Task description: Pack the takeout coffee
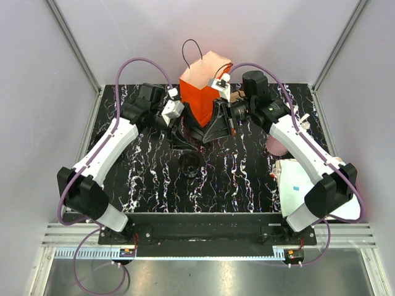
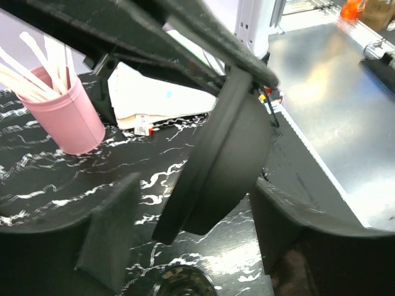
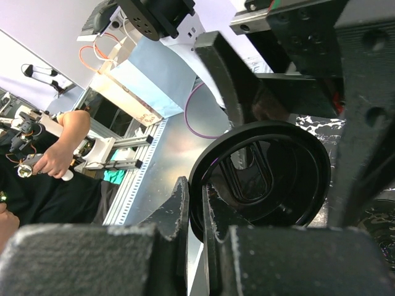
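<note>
The takeout coffee's small black cup stands uncovered on the marbled table, and its rim shows at the bottom of the left wrist view. Its round black lid hangs on edge above the table. My right gripper is shut on the lid's rim. My left gripper is open, with the lid between its fingers and touching neither. Both grippers meet just in front of the orange paper bag, behind the cup.
A pink cup with white sticks stands on the right side of the table. White papers lie at the right front. The orange bag stands upright at the back centre. Metal rails frame the table.
</note>
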`<state>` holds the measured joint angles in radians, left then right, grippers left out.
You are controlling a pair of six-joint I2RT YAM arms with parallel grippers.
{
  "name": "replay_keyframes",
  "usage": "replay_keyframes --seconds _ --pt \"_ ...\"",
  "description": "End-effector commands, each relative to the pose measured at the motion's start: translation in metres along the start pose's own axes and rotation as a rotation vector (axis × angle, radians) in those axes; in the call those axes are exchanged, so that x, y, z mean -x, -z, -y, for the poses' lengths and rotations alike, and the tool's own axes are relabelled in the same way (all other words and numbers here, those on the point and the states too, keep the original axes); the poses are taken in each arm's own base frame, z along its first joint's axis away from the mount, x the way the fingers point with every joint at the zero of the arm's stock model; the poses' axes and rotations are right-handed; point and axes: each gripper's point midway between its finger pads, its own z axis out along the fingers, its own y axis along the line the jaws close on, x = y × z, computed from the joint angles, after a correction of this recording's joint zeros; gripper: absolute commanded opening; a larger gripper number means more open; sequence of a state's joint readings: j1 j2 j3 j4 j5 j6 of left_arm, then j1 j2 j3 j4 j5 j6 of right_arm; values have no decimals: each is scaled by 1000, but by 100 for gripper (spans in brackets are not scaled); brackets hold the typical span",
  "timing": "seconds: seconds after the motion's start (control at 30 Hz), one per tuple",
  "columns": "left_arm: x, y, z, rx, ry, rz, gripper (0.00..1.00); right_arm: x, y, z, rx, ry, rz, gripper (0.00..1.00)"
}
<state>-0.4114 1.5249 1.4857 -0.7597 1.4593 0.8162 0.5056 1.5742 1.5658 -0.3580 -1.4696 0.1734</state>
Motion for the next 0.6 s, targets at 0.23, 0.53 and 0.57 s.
replay_keyframes --seconds 0.23,0.53,0.57 --pt "42 -4 28 -165 -32 161 17 5 9 -18 98 65 -13 0" --pt "35 -2 29 -86 24 78 11 33 54 20 -197 137 104 41" --pt "29 -1 30 -69 81 65 11 39 60 22 -242 169 114 49"
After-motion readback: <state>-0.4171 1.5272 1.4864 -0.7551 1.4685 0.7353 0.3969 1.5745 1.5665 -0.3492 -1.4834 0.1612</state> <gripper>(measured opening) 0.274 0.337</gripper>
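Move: The black lid, still pinched near its rim by the right hand, sits between the left hand's open fingers, its middle about 3 cm above and 2 cm right of that hand. From the right hand, the lid's middle lies some 3 cm ahead, 3 cm left and 2 cm up. From the left hand, the black cup stands roughly 1 cm ahead, 1 cm left and 25 cm below; the orange bag is some 20 cm ahead, 5 cm right and 17 cm below. Left hand stays and pinches the lid; right hand then opens, backing off about 4 cm forward and right. ##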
